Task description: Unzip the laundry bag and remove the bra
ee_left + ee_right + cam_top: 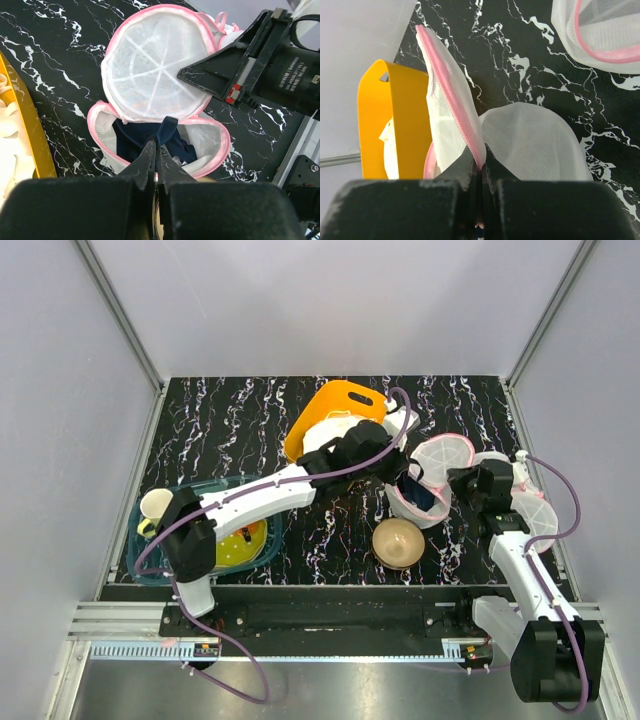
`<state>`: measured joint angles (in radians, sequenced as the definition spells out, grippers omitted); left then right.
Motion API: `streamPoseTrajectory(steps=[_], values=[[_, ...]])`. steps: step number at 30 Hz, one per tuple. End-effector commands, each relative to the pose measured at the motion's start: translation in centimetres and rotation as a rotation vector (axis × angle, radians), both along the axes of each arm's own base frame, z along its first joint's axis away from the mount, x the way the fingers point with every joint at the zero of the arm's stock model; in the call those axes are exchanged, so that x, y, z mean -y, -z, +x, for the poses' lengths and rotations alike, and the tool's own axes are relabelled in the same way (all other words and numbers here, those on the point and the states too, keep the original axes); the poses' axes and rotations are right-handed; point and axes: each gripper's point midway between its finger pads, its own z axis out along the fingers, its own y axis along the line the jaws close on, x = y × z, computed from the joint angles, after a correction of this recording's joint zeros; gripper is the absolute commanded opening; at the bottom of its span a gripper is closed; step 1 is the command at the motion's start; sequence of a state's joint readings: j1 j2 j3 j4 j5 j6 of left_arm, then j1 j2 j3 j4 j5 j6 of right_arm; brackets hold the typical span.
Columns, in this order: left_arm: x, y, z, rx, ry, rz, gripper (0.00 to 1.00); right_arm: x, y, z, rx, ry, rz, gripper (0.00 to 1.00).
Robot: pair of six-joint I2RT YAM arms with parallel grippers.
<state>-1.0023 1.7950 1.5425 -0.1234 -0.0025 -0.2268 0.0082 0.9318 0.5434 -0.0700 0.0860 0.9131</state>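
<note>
The laundry bag lies unzipped on the black marble table, its round pink-trimmed flap lid folded back upright. Inside the mouth lies the navy bra. My left gripper reaches into the opening and is shut on a raised fold of the bra. My right gripper is shut on the pink zip edge of the lid and holds it up beside the bag's mesh wall. From above, the left gripper and right gripper meet at the bag.
A tan bowl sits just in front of the bag. An orange bin holding white cloth stands behind it. Flatter pink-rimmed white discs lie at the right edge. A teal basin holding a yellow dish is at the left.
</note>
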Motion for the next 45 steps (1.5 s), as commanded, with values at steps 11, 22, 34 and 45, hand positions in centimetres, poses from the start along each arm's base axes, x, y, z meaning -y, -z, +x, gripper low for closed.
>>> streamPoseTrajectory(steps=[11,22,34,45], values=[[-4.6,-20.6,1.2,0.292,-0.047,-0.323,0.00,0.3,-1.1,0.3,0.059,0.013,-0.005,0.00],[-5.9,-30.7,1.6,0.373,-0.087,-0.537,0.00,0.0,-1.5,0.2,0.061,-0.005,0.004,0.00],[-9.8,-37.7,1.1,0.451,-0.088,-0.673,0.00,0.0,-1.2,0.4,0.050,-0.004,0.003,0.00],[-1.7,-29.4,2.3,0.134,0.097,-0.658,0.00,-2.7,-3.0,2.1,0.096,-0.137,0.074,0.00]])
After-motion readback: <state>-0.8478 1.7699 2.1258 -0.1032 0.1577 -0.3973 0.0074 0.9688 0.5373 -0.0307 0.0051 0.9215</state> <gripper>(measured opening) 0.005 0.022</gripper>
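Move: Just below the left hand, which already grips the dark bra's strap, the bra still sits in the open laundry bag's mouth, about 5 cm to the right, 1 cm back and 13 cm down. The lid stands some 9 cm right and 7 cm ahead; the beige bowl is 7 cm back, 1 cm right. From the right hand, holding the bag's zipped edge, the bra is roughly 6 cm left, 3 cm back and 7 cm lower. Hoisting the bra by its strap, the left hand climbs fast, about 30 cm up out of the bag, veering left as it goes, then swings back right and sinks slightly at the end. Its closed fingers tip up by some 35 degrees, to a little above level. The right hand keeps its pinch on the bag's edge, nearly still. ##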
